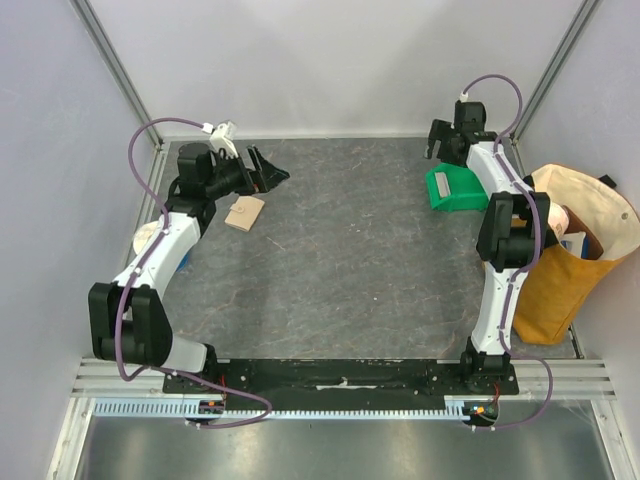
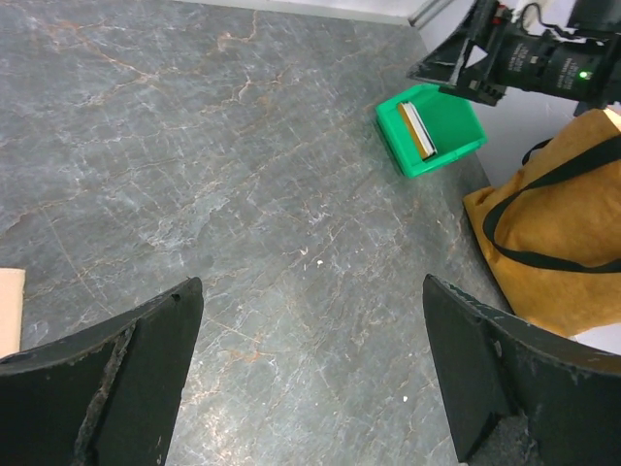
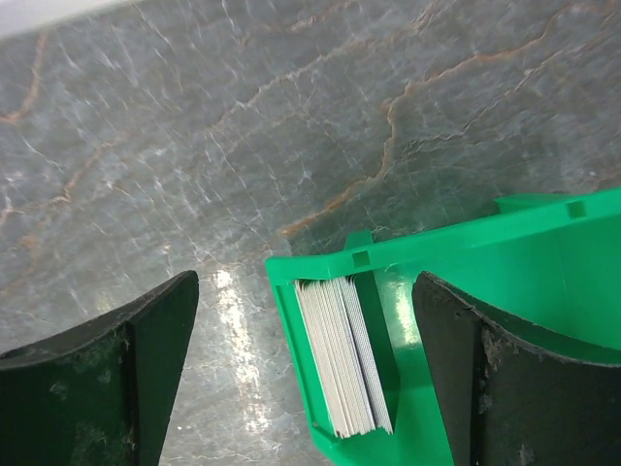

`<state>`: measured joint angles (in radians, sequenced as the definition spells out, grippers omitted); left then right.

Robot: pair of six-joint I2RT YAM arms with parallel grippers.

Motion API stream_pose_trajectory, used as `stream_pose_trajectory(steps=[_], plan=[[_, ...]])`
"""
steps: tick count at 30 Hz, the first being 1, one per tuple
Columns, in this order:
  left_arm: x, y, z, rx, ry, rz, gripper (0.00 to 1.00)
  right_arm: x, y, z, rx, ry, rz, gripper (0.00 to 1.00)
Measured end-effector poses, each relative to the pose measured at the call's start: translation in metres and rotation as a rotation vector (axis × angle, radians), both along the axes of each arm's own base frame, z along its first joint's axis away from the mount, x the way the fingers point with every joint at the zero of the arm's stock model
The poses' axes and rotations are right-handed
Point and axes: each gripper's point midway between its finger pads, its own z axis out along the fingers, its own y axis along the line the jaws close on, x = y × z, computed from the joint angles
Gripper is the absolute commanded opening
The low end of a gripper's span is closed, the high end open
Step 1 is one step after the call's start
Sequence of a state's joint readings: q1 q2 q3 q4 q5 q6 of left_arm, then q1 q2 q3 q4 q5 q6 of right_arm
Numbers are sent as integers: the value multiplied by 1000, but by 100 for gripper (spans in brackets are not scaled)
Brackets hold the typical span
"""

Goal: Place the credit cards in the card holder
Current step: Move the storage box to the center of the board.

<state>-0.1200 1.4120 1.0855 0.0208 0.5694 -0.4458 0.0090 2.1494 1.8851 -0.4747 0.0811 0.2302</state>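
The credit cards [image 3: 342, 354] stand on edge as a whitish stack against the left wall of a green plastic bin [image 3: 505, 243]. My right gripper [image 3: 306, 282] hovers open above them, with its jaws on either side of the stack and nothing held. In the top view the bin [image 1: 455, 190] sits at the back right, under the right gripper [image 1: 447, 145]. The tan card holder [image 1: 244, 212] lies shut on the table at the left. Just behind it is my left gripper [image 1: 265, 170], open and empty. The left wrist view shows only an edge of the card holder [image 2: 8, 311].
A yellow-brown fabric bag [image 1: 580, 255] with dark straps stands at the right table edge, beside the right arm. Grey walls and metal posts close in the back and sides. A pale round object [image 1: 147, 236] lies behind the left arm.
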Motion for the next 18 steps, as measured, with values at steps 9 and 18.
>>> stream_pose_trajectory(steps=[9, 18], plan=[[-2, -7, -6, -3, 23, -60, 99, -7, 5, -32, 12, 94, 58, 98], [-4, -8, -6, -5, 24, -70, 99, -27, 6, -60, 4, 176, 74, 98]])
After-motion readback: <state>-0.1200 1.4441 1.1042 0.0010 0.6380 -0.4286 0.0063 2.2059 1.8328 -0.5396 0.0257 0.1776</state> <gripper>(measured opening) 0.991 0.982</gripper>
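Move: The green storage box's middle lies about 7 cm to the right hand's right, some 4 cm back towards the base and roughly 9 cm below it. The card stack inside the box is closer: 2 cm right, 2 cm back and 9 cm below the right hand. The brown bag stands about 27 cm to the right hand's right and 22 cm back. From the left hand, the box is some 57 cm right, 13 cm ahead and 21 cm lower. Down, about 6 cm in all, the right hand sinks towards the left part of the storage box, easing off briefly midway and drawing back a little under 3 cm towards the base, mostly late on. The wrist tips the fingers some 10 degrees more steeply downwards; they stay wide open on either side of the line to the card stack, with no contact to be seen. ##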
